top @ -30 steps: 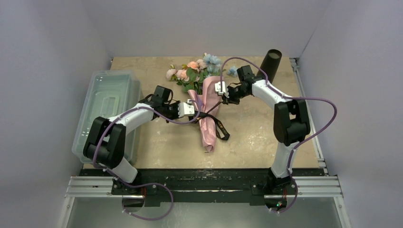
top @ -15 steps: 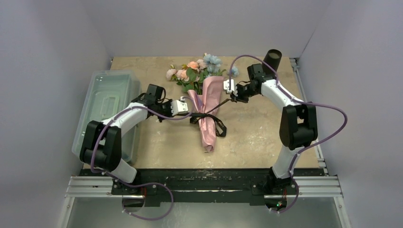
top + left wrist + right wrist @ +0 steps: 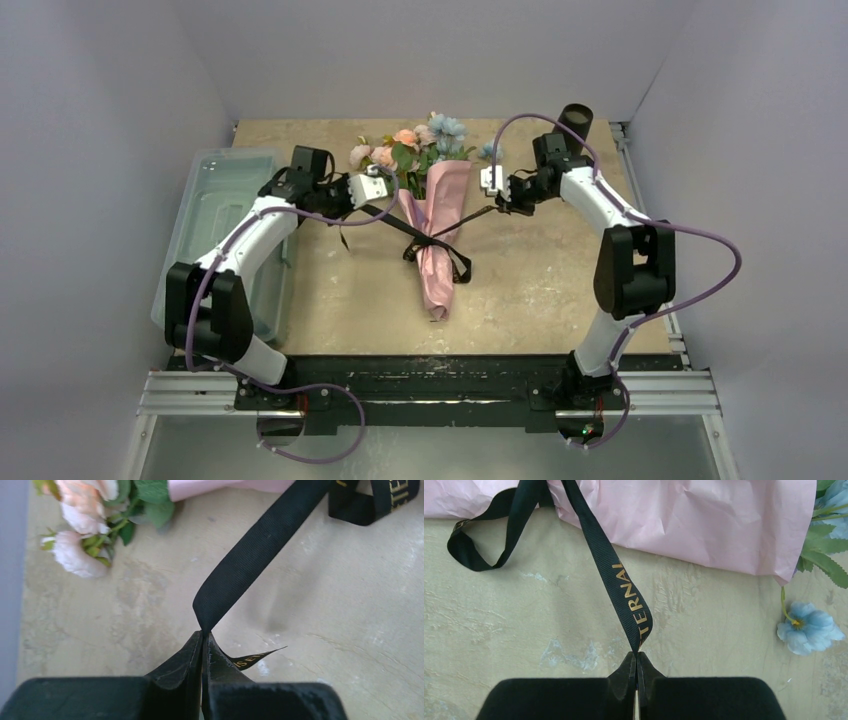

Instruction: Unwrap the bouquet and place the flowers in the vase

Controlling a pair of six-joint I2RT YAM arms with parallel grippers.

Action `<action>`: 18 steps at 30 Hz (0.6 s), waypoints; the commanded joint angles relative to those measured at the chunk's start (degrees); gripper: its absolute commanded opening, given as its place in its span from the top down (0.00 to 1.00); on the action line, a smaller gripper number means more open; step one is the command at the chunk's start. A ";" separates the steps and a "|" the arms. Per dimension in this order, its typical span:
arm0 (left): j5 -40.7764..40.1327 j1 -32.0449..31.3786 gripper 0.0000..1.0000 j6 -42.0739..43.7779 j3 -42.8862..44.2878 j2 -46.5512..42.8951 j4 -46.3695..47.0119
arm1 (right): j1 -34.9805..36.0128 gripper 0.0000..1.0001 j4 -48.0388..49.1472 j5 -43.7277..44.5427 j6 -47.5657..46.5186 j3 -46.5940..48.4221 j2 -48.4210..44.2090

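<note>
The bouquet (image 3: 438, 240) lies mid-table, its pink paper (image 3: 704, 520) narrowing toward me and the flowers (image 3: 410, 150) fanning out at the far end. A black gold-lettered ribbon (image 3: 260, 550) is tied round its middle. My left gripper (image 3: 388, 200) (image 3: 204, 634) is shut on one ribbon end, left of the wrap. To the right of the wrap, my right gripper (image 3: 495, 207) (image 3: 637, 654) is shut on the other ribbon (image 3: 624, 590) end. Both ends run taut to the knot. The black vase (image 3: 574, 122) stands upright at the far right, behind the right arm.
A clear plastic lidded bin (image 3: 225, 220) sits along the table's left edge under the left arm. A loose pale blue bloom (image 3: 806, 627) lies on the table by the wrap's open end. Walls close in the table on three sides.
Both grippers have pulled apart with their ribbon ends, the left one up and to the left, the right one to the right. The ribbon has drawn taut and its loops have shrunk.
</note>
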 commanded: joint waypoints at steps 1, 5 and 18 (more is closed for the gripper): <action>-0.23 1.07 1.00 -3.20 5.87 -2.46 0.38 | -0.63 1.00 -1.15 1.06 -1.52 0.51 -3.57; -1.36 1.70 1.00 -3.08 7.68 -2.80 0.95 | -0.91 1.00 -1.54 1.86 -1.54 0.83 -4.26; -0.56 4.49 1.00 -9.51 14.70 -3.55 3.17 | -3.80 1.00 -1.54 0.86 2.59 2.47 -10.22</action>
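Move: Both hands already hold an end of the black ribbon. Its knot on the pink-wrapped bouquet lies about 13 cm right of the left hand, 5 cm back and 10 cm below; the flower heads are some 17 cm ahead and 9 cm right, the clear box roughly 23 cm left and 5 cm back. From the right hand the knot is 13 cm left, 4 cm back and 8 cm down, with the black vase about 12 cm ahead and 13 cm right. Upward and forward goes the left hand, climbing about 9 cm and reaching some 5 cm out, easing a little left near the end and tipping its fingers up about 10 degrees. The right hand creeps right, then also rises, about 4 cm in all. Both keep their ribbon ends pinched in shut fingers and draw them away from the knot in opposite directions. ##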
